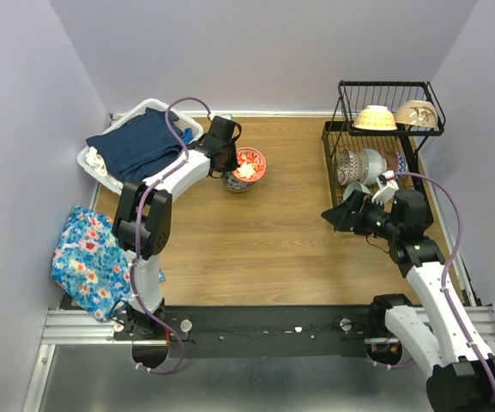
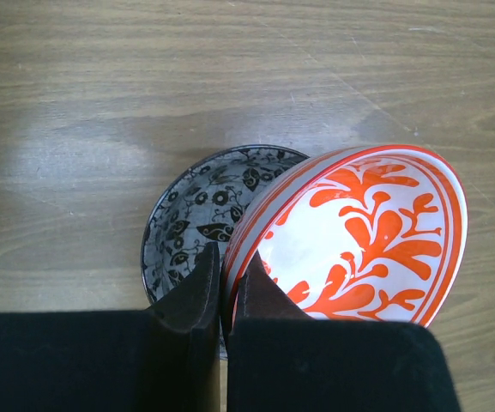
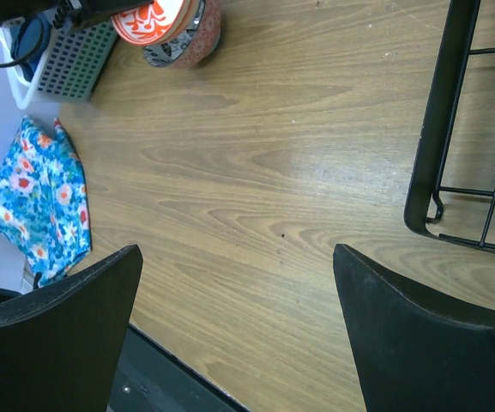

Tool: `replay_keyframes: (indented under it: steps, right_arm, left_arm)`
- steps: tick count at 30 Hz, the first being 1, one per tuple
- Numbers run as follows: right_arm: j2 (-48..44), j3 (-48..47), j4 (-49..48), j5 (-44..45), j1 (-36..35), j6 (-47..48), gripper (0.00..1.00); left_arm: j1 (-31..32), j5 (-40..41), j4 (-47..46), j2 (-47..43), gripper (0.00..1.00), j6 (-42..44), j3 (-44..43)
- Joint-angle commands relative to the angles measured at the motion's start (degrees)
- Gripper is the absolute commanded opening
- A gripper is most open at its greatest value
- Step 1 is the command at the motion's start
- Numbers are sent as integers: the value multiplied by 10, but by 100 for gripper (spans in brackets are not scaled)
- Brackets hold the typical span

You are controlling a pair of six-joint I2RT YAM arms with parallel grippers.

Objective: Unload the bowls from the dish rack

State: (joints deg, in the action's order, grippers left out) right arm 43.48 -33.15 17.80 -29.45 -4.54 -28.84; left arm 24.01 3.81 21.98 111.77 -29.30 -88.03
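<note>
My left gripper (image 2: pixel 228 270) is shut on the near rim of a red-orange floral bowl (image 2: pixel 367 240). It holds the bowl tilted over a dark patterned bowl (image 2: pixel 196 215) that sits on the wooden table. From above, that left gripper (image 1: pixel 226 154) and the floral bowl (image 1: pixel 249 165) lie at the table's middle back. The black wire dish rack (image 1: pixel 384 129) stands at the far right. A cream-yellow bowl (image 1: pixel 374 118) and a beige bowl (image 1: pixel 416 113) are on its top tier, and several more bowls (image 1: pixel 350 165) are slotted below. My right gripper (image 1: pixel 337 215) hovers open and empty beside the rack's front left corner (image 3: pixel 440 129).
A white laundry basket (image 1: pixel 87 160) holding dark blue clothes stands at the back left, close to the left arm. A blue floral cloth (image 1: pixel 88 257) lies at the left edge. Walls close in the table on the left, back and right.
</note>
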Motion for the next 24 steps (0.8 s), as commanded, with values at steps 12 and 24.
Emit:
replay_keyframes:
  steps: [12,24]
  right_arm:
    - [32,-17,-29,-3,-4,32,100]
    - [42,-29,-26,5,-3,44,100]
  left_arm:
    - [-19,-11,-26,-2,20,6,19]
    - [-21,-12,-20,-44,56,31,22]
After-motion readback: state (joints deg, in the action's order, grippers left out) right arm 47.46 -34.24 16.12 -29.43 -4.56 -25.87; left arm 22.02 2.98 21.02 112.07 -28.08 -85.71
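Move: Just below the left hand, the black patterned bowl waits on the table, its middle about 2 cm to the right, level in reach and some 7 cm down. The orange bowl, already pinched by its left rim, has its middle about 4 cm to the hand's right. The laundry basket stands about 27 cm left and 7 cm farther out. From the right hand, the black bowl lies roughly 20 cm ahead and 27 cm left. Lowering the pinched orange bowl about 2 cm while shifting it about as far to the left, the left hand brings it into the black patterned bowl beneath. There the hand all but stops, wrist nearly unturned, and its fingers open to about half, letting go of the rim while one finger stays over the bowl's inside. ##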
